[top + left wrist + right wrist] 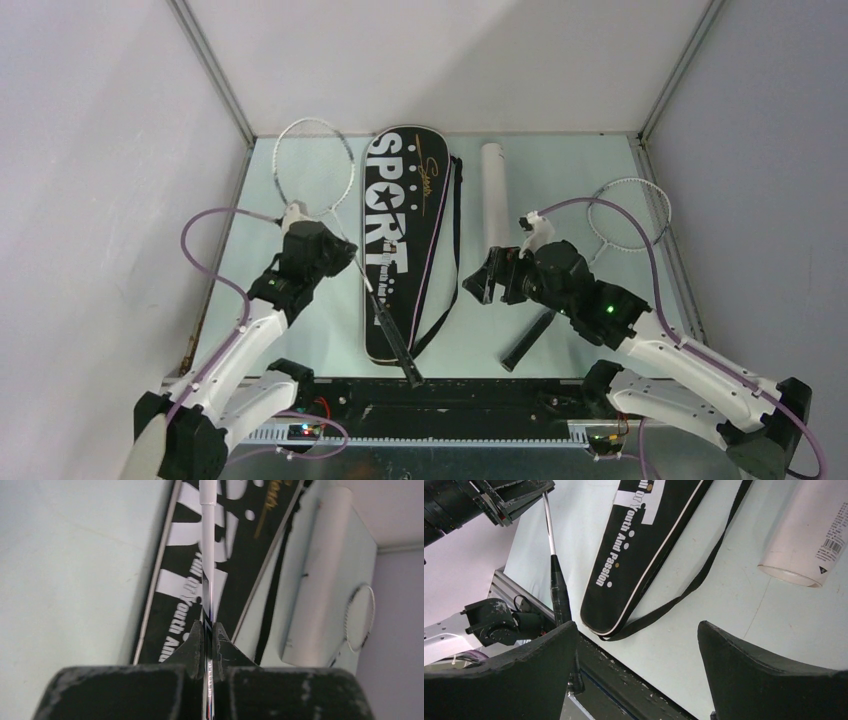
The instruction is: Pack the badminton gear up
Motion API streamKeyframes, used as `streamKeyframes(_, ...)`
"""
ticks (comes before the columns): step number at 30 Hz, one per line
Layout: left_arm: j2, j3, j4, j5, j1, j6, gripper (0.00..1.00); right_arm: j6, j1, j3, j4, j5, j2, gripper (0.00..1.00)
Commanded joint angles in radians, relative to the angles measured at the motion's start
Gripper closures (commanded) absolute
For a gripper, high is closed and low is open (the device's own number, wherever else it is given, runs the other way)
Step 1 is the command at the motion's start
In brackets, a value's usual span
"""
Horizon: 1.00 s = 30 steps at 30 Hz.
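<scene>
The black bag point(398, 240) lettered "SPORT" lies lengthwise in the middle of the table, its strap point(445, 250) trailing along its right side. My left gripper point(335, 252) is shut on the thin shaft point(208, 570) of one racket. That racket's head point(313, 165) is at the back left and its black handle point(400, 350) slants over the bag's near end. The white tube point(497, 195) lies to the right of the bag. My right gripper point(482, 282) hovers open at the tube's near end with nothing between its fingers. A second racket point(628, 213) lies at the right, partly under the right arm.
Grey walls point(120, 150) enclose the table on the left, back and right. A dark metal rail point(470, 400) runs along the near edge between the arm bases. Purple cables point(215, 270) loop beside each arm.
</scene>
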Motion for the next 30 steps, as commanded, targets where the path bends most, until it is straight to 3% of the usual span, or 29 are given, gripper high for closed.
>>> streamKeyframes(1, -0.02, 0.063, 0.145, 0.133, -0.059, 0.123, 1.0, 0.016, 0.024, 0.049, 0.047, 0.047, -0.014, 0.1)
streamKeyframes(14, -0.035, 0.117, 0.19, 0.331, -0.215, 0.235, 1.0, 0.092, 0.19, 0.066, 0.179, 0.078, 0.087, 0.21)
streamKeyframes(21, -0.054, 0.115, 0.206, 0.323, -0.271, 0.17, 1.0, 0.142, 0.249, 0.071, 0.209, 0.132, 0.149, 0.28)
streamKeyframes(30, -0.067, 0.05, 0.341, 0.273, -0.31, -0.024, 1.0, 0.13, 0.314, 0.067, 0.436, 0.146, 0.279, 0.35)
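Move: The left hand already grips the racket by its shaft. Its handle trails some 17 cm back and 8 cm to the right of that hand, about 5 cm lower, and the open right gripper waits about 27 cm to the right, 9 cm back and 6 cm higher. From the right hand, the racket handle is about 18 cm left, 8 cm back and 11 cm below. The bag's middle lies 18 cm left and 20 cm ahead, the shuttlecock tube 8 cm right and 30 cm ahead, both nearly 20 cm below. Keeping its pinch on the shaft, the left hand carries the racket about 13 cm to the right over the bag, lifting it some 9 cm and drawing back a little, while swinging it about 35 degrees clockwise and tipping the fingers upward. The right hand comes to meet it, about 10 cm left and a little back at nearly the same height, its still-open fingers narrowing by about a quarter as they come close beside the handle. ##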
